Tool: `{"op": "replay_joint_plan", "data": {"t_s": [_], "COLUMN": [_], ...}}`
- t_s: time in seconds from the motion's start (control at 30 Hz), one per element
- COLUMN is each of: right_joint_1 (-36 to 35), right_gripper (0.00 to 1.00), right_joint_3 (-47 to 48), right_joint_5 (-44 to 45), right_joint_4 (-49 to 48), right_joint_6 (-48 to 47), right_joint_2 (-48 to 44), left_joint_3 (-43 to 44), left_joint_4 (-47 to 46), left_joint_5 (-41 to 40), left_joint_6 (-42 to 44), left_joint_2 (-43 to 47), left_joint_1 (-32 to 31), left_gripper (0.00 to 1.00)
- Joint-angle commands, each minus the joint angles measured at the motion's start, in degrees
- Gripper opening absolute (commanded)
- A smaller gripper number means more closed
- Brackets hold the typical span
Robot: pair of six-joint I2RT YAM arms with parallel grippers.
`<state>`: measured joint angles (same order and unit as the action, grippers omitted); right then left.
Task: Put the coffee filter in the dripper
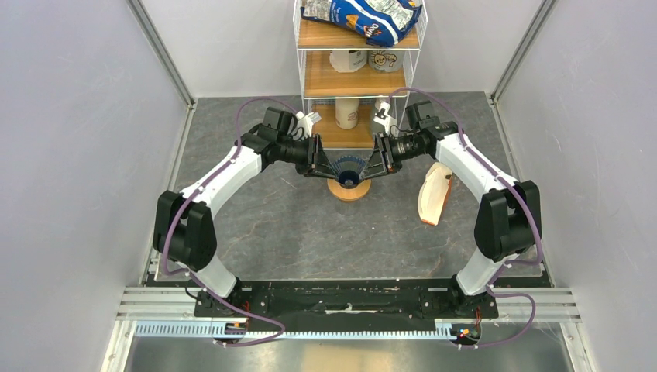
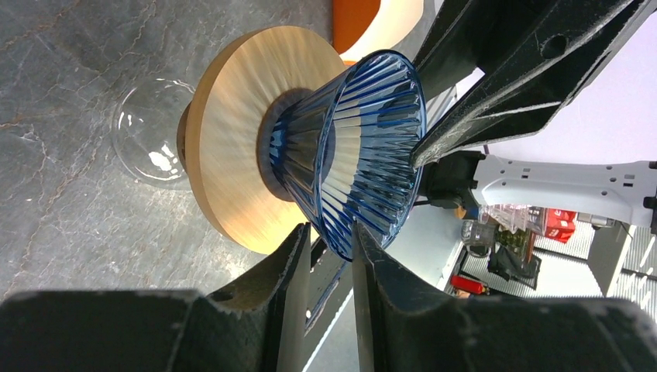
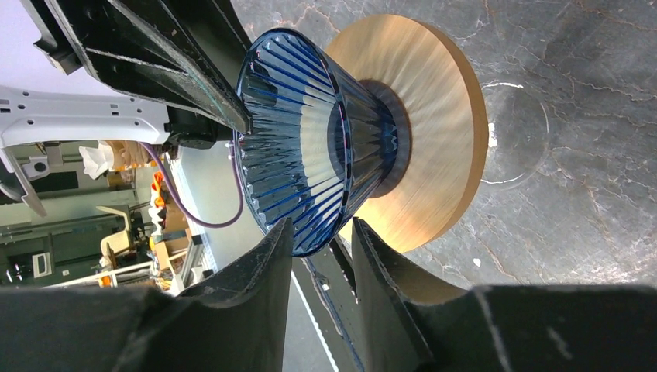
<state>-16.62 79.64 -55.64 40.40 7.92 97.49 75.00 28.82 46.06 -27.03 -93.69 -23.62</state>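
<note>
The dark blue ribbed dripper (image 1: pixel 350 173) stands on a flat orange-tan ring (image 1: pixel 349 190) at the table's far middle. My left gripper (image 1: pixel 324 167) reaches it from the left and my right gripper (image 1: pixel 376 165) from the right. In the left wrist view the left gripper (image 2: pixel 331 226) straddles the rim of the dripper (image 2: pixel 356 147), jaws narrowly apart with a gap showing. The right gripper (image 3: pixel 322 222) straddles the opposite rim of the dripper (image 3: pixel 310 139) the same way. A pale patch shows through the walls; I cannot tell whether it is the coffee filter.
A clear glass beaker (image 2: pixel 151 132) sits under the ring. An upright white-and-tan bundle (image 1: pixel 435 194) stands to the right of the dripper. A wire shelf (image 1: pixel 356 77) with cups and a blue bag stands at the back. Grey walls close both sides.
</note>
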Motion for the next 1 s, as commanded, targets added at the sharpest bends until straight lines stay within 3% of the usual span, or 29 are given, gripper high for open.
{"op": "replay_joint_plan", "data": {"t_s": [0.0, 0.23, 0.3, 0.43, 0.57, 0.67, 0.87, 0.97], "right_joint_1": [0.0, 0.0, 0.0, 0.0, 0.0, 0.4, 4.7, 8.4], "right_gripper": [0.4, 0.39, 0.4, 0.46, 0.59, 0.64, 0.64, 0.62], "right_joint_3": [1.0, 0.4, 1.1, 4.5, 7.2, 8.5, 9.5, 10.0], "right_joint_5": [3.1, 3.6, 3.3, 2.6, 1.9, 2.4, 3.0, 8.1], "right_joint_4": [0.6, 1.0, 1.2, 2.9, 4.4, 5.9, 12.1, 18.2], "right_joint_6": [-1.6, -2.4, -2.2, -3.5, -4.1, -4.8, -7.4, -11.3], "right_joint_2": [1.6, 1.9, 1.7, 0.7, -1.5, -3.9, -10.6, -14.7], "left_joint_3": [-1.4, -1.8, -1.3, 1.8, 5.4, 7.3, 5.0, 2.8], "left_joint_4": [-0.3, 0.5, 0.4, 0.5, 0.6, 0.7, -0.9, -2.6], "left_joint_5": [-1.6, -1.3, -1.3, -0.8, -0.9, -1.9, -4.9, -9.8], "left_joint_6": [0.0, 0.7, 1.0, 1.7, 1.8, 1.9, 1.1, 2.3], "left_joint_2": [-0.6, -1.5, -1.2, 0.2, 1.7, 3.3, 8.8, 14.0], "left_joint_1": [-0.4, -0.3, -0.3, -0.3, -0.2, 0.1, 4.4, 6.9], "left_gripper": [0.32, 0.31, 0.35, 0.47, 0.53, 0.56, 0.58, 0.58]}}
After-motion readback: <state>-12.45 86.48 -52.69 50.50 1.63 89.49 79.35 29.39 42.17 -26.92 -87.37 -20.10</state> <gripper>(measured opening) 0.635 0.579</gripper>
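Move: The blue dripper's middle lies about 3 cm ahead, 3 cm to the right and 3 cm below my left hand, and about 3 cm ahead, 3 cm to the left and 3 cm below my right, with both hands at its near rim. The wooden ring sits straight under the dripper's middle, some 7 cm below either hand. The packet of paper filters lies roughly 3 cm ahead, 19 cm right and 14 cm below my right hand. I keep both hands still at the dripper's near rim for a moment, then spread both grippers and let go. Both hands rise about 6 cm and part sideways away from the dripper: my left drifts some 2.5 cm left and about as much forward, my right 3.5 cm to the right, each wrist tilting roughly 10 degrees. ##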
